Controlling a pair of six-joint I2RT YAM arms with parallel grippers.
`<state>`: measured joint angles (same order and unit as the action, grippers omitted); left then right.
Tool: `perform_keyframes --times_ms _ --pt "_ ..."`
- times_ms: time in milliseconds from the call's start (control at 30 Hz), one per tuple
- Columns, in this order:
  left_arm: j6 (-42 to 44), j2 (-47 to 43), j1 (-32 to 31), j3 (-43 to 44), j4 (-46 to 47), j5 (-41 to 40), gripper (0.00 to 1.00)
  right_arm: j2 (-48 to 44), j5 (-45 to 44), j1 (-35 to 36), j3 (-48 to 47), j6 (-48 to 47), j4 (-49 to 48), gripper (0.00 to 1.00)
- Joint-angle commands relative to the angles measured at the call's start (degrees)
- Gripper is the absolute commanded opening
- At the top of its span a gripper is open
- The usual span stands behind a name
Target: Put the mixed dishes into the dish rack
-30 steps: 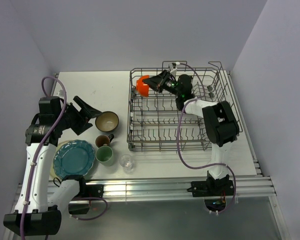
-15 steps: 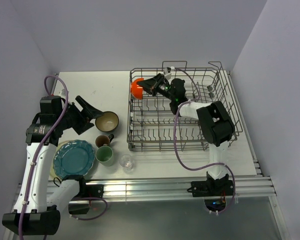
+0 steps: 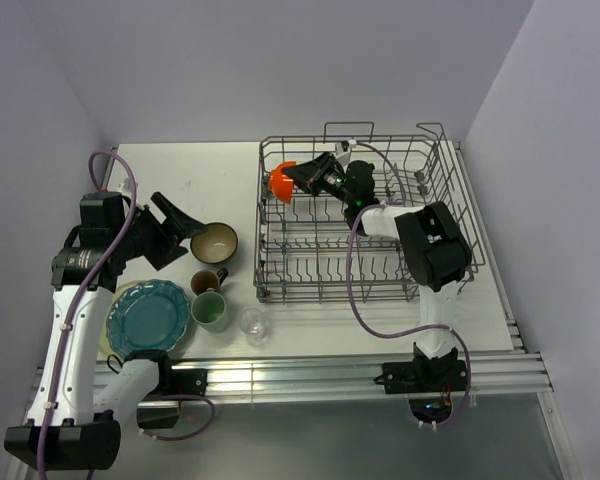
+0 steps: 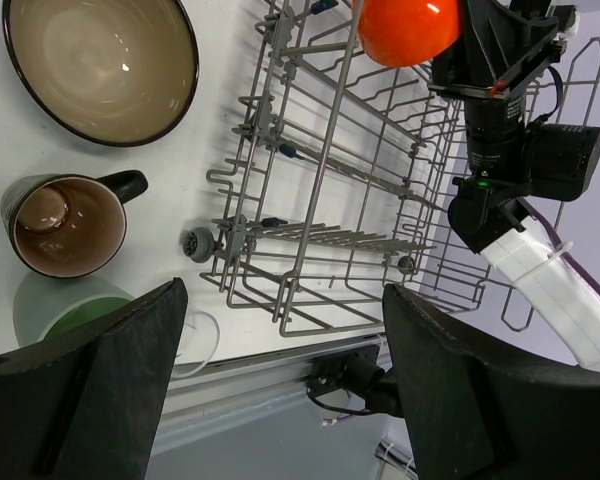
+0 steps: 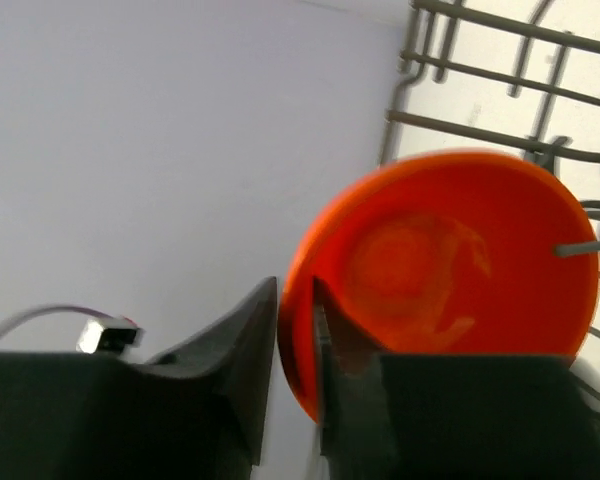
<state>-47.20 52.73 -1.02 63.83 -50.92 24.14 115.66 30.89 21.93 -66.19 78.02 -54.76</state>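
The orange bowl (image 3: pixel 281 181) stands on edge at the back left corner of the dish rack (image 3: pixel 435 245). My right gripper (image 3: pixel 302 177) is shut on its rim. In the right wrist view the rim of the orange bowl (image 5: pixel 450 280) sits between the two fingers of that gripper (image 5: pixel 296 330). My left gripper (image 3: pixel 183 222) hovers open and holds nothing, just left of the brown bowl with a black rim. The dark brown mug (image 3: pixel 208 281), pale green mug (image 3: pixel 210 311), clear glass (image 3: pixel 252 325) and teal plate (image 3: pixel 147 317) rest on the table.
The left wrist view shows the bowl (image 4: pixel 100 65), brown mug (image 4: pixel 65 225), green mug (image 4: pixel 68 308), rack (image 4: pixel 310 215) and the right arm (image 4: pixel 510 140) reaching over it. A cream plate edge (image 3: pixel 105 338) peeks from under the teal plate. Walls close in at the back and on both sides.
My right gripper has carried the orange bowl slightly left and lower in the rack's back corner and turned it. The left arm has not moved.
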Motion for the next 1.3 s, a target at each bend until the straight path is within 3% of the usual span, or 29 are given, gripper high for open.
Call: perform_keyframes --times_ms 0,100,333,667,1033,1100,1233,1267 --pt "1.7 0.2 -0.2 2.9 -0.1 -0.4 0.86 -0.3 2.4 -0.2 -1.5 -2.8 3.1 0.31" --pt "1.4 1.8 -0.2 3.5 -0.8 -2.2 0.86 -2.1 2.4 -0.5 -0.6 -4.8 5.5 0.52" --pt "-0.4 5.4 -0.2 4.7 -4.5 -11.1 0.87 -6.4 2.8 -1.1 -0.3 -10.5 12.0 0.58" --pt "-3.6 11.3 -0.7 2.8 -1.1 -11.1 0.87 -10.4 -0.9 -1.5 -4.3 -20.8 34.8 0.62" --pt "-1.9 19.8 -2.1 3.9 0.4 -17.4 0.87 -16.5 -2.3 -1.9 -4.4 -30.6 43.3 0.63" --pt "-1.8 22.3 -2.1 3.6 0.4 -20.0 0.87 -19.3 -4.6 -1.8 -5.3 -32.0 48.4 0.64" --pt "-2.2 26.4 -2.1 2.3 0.7 -23.9 0.82 -23.6 -11.5 -0.1 -12.4 -38.6 67.1 0.76" --pt "-2.3 26.8 -2.1 1.7 1.6 -23.8 0.82 -24.6 -13.6 0.5 -13.8 -40.6 70.0 0.84"
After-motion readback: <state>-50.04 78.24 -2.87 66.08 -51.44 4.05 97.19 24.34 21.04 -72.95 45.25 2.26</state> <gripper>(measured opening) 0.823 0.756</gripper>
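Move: The orange bowl, still pinched by its rim in the right hand, has its middle about 4 cm to that hand's left, 1 cm back and 2 cm lower; the rack's far-left corner lies roughly 9 cm ahead, 8 cm left and 8 cm lower. From the open left hand the brown bowl is about 10 cm ahead, 3 cm right and 20 cm down; the brown mug is 1 cm back and 1 cm right, the green cup 8 cm back and 2 cm right, both about as low. The orange bowl is let go among the tines at the rack's far left: the right fingers open at once as the hand sinks some 4 cm, then draws back and right from the bowl, finally rising, its fingertips tipping down about 30 degrees. Meanwhile the left hand descends about 12 cm, also forward and slightly left, towards the brown bowl, tipping downward, fingers still wide. ##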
